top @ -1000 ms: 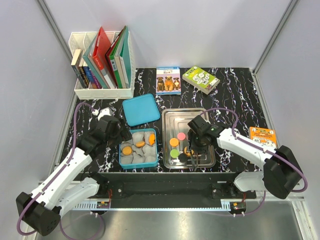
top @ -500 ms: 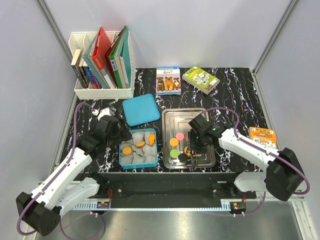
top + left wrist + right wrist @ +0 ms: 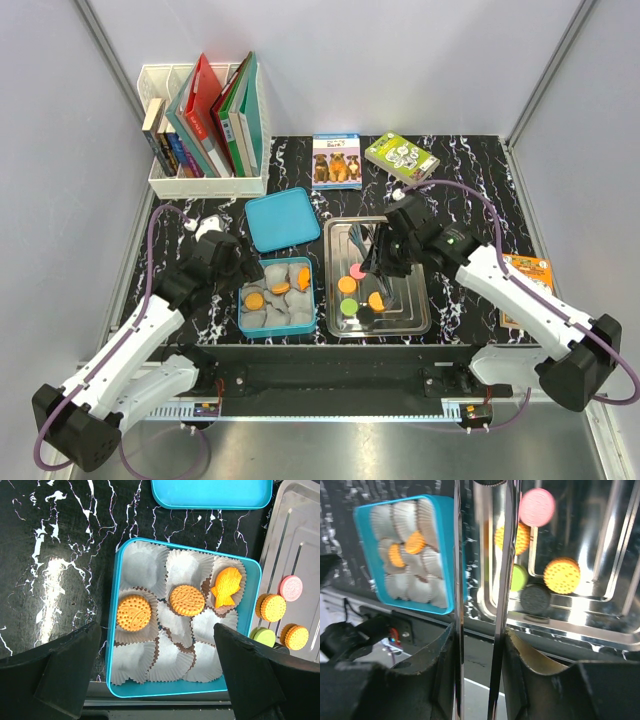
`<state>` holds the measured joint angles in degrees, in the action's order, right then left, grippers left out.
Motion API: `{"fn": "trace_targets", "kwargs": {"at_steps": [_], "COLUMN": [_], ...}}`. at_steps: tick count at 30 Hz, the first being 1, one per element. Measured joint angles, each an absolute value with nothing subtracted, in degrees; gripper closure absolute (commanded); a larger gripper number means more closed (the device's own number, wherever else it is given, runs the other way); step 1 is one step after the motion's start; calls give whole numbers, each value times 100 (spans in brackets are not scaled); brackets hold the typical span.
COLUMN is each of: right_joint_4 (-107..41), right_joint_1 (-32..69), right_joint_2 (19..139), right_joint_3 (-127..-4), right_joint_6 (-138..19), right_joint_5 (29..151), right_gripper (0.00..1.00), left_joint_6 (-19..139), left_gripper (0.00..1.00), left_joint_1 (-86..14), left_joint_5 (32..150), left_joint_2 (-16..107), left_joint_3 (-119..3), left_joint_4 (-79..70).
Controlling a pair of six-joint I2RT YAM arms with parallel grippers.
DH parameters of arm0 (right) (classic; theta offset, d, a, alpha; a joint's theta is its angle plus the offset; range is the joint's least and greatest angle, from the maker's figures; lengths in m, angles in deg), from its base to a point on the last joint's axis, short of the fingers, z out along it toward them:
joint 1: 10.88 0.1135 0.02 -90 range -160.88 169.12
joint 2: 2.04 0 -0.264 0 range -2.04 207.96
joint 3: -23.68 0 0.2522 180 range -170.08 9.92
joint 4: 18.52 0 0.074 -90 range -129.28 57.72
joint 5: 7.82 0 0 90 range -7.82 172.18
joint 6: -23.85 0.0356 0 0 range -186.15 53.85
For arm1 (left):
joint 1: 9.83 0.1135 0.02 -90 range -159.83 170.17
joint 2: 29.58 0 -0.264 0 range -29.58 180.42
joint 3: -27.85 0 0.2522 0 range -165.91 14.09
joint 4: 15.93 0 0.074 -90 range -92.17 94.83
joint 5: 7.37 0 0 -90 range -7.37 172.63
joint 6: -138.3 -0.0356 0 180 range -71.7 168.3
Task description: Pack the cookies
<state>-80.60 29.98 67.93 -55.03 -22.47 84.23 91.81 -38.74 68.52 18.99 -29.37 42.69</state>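
Observation:
Three orange cookies [image 3: 279, 288] lie in paper cups inside the blue box [image 3: 312, 300]; the left wrist view shows two round ones [image 3: 133, 612] and a fish-shaped one [image 3: 226, 586]. On the steel tray [image 3: 415, 322] lie pink [image 3: 357, 271], orange [image 3: 347, 284], orange [image 3: 376, 300], green [image 3: 348, 306] and black [image 3: 364, 315] cookies. My left gripper [image 3: 240, 270] hangs open over the box's left edge, holding nothing. My right gripper [image 3: 395, 250] is shut on metal tongs [image 3: 501, 605] above the tray's far half, the tongs pointing left and holding a black cookie.
The blue lid [image 3: 283, 218] lies behind the box. A white rack of books [image 3: 205, 130] stands at the back left, two card boxes [image 3: 337, 160] at the back. An orange booklet [image 3: 527, 270] lies at the right, under my right arm.
My right arm has pulled back and up from the tray's front cookies towards its far half, and its jaws have squeezed the tongs narrower. The left arm has not moved.

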Motion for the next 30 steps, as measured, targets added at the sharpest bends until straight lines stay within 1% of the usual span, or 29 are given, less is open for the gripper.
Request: {"fn": "trace_targets", "kwargs": {"at_steps": [4,9,12,15,20,30], "right_joint_4": [-7994,-7981,-7857,-7798,-7800,-8036], "right_joint_1": [3103,4051,4493,4574,4681,5363], "right_joint_2": [6815,7525,8072,8362,8472,8590], "right_joint_3": [-5717,-6357,-6639,-6653,-6659,-6690], "right_joint_6": [-2287,-2477,-2606,-2667,-2802,-2936], "right_joint_5": [8659,8643,8700,8790,8936,9148], "right_gripper": [88,100,100,100,100,100], "left_joint_6": [9181,9181,9177,9174,9172,9172], "left_gripper": [1,1,1,1,1,1], "left_joint_1": [-3874,-3874,-3874,-3874,-3874,-3872], "left_joint_5": [6848,6804,6767,6751,6719,6695], "left_joint_2": [1897,1884,1862,1779,1598,1678], "left_joint_3": [-2937,-2940,-2951,-2964,-2968,-2968], "left_joint_4": [4271,4282,4326,4367,4470,4492]}}
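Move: The right hand holds the tongs with a dark cookie pinched at their tips, and the blue box's middle lies about 25 cm to its left, 7 cm back and some 18 cm below. On the tray, the pink cookie is about 4 cm left of this hand and 1 cm back, while the nearer orange cookie is straight back some 7 cm; both are roughly 19 cm down. From the left hand, the box is about 7 cm right, 4 cm back and 14 cm below. Keeping its grip on the tongs and the dark cookie pinched at their tips, the right hand lifts a couple of centimetres and sweeps left over the tray, then draws back while still edging left, ending some 12 cm left, 10 cm back and about 2 cm lower. Along the way it turns about 35 degrees counter-clockwise, which swings the tong tips and the cookie off the tray side and in over the blue box's paper liners. ##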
